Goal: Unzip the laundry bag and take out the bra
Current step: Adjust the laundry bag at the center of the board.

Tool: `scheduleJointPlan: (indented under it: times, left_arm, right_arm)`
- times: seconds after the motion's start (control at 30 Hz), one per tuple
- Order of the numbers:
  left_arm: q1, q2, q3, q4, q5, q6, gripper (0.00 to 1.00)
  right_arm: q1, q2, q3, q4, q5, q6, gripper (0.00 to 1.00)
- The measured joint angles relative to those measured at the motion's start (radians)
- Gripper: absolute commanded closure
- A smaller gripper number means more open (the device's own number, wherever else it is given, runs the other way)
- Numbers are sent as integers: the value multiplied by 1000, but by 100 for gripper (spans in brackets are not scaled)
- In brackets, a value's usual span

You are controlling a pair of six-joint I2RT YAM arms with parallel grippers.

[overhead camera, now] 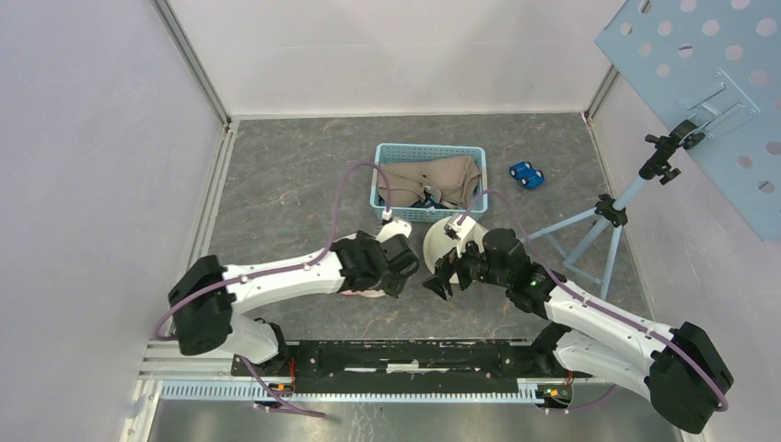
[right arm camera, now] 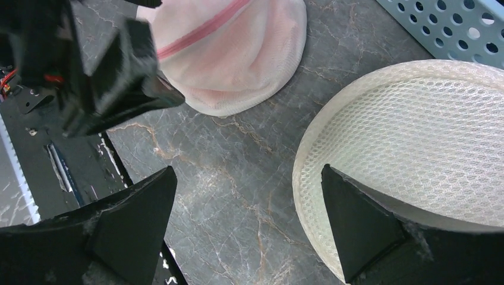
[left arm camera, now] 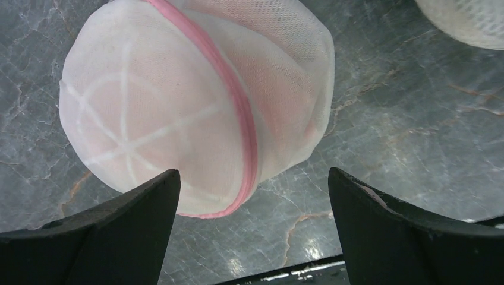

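Note:
A round white mesh laundry bag [left arm camera: 178,107] with a pink zip band [left arm camera: 238,107] lies on the grey marble table. It is zipped shut, and I cannot find the zip pull. The bra is hidden; only a pale pink tint shows through the mesh. My left gripper [left arm camera: 252,172] hovers open just over the bag's near edge, holding nothing. In the top view the bag [overhead camera: 361,293] peeks out under the left gripper [overhead camera: 401,267]. My right gripper [right arm camera: 248,169] is open over bare table to the right of the bag [right arm camera: 238,59], nothing between its fingers.
A cream honeycomb-mesh round disc [right arm camera: 416,130] lies under the right finger, also visible from above [overhead camera: 442,241]. Behind it stands a blue basket [overhead camera: 382,161] holding beige clothes. A blue toy car [overhead camera: 527,174] and a tripod [overhead camera: 599,230] sit at the right.

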Motion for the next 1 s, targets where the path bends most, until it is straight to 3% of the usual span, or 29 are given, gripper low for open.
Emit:
scheduleJointPlan:
  times: [0.13,0.23,0.47,0.53,0.57,0.93,0.97,1.0]
  left_arm:
    - [-27,81,11,-4,-67,0,5]
    - [-27,97,11,-7,-103,-1,15]
    - [-27,83,-6,18,-118,-1,66]
    - [-27,42,-38,35,-111,2,91]
    - [-27,17,-53,40,-106,6,97]
    - [-34,-101,-113,11,-29,72,98]
    - [-35,-125,-122,6,-18,72,91]
    - [-35,-151,-132,0,-5,72,76]
  right_arm:
    - [0,-17,-10,-6,16,-1,2]
    - [0,-28,-20,-6,21,-1,2]
    - [0,-24,-31,-5,21,0,2]
    - [0,-18,-31,-2,21,0,2]
    - [0,-13,-31,-2,21,0,2]
    - [0,101,-5,17,28,0,2]
    - [0,123,8,22,28,1,2]
    - [0,154,30,24,28,2,2]
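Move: Just ahead of the left hand and to its left lies the laundry bag, its middle about 3 cm forward, 5 cm left and 4 cm lower; the near end of its pink zipper is almost beneath the open fingers. From this hand the white mesh bag lies some 13 cm right and 6 cm ahead, and the blue basket 19 cm ahead and 8 cm right. From the right hand, the laundry bag is about 14 cm left, 2 cm ahead and 5 cm lower. Sinking barely 2 cm and edging forward, the left hand shuts its wide-open fingers on the near end of the laundry bag's pink zipper edge, pinches it, then draws it back towards the robot some 3 cm, with a little left and slight lift. Beside the white mesh bag, the empty right hand, still open, lowers about 3 cm and ends with a small push forward. ##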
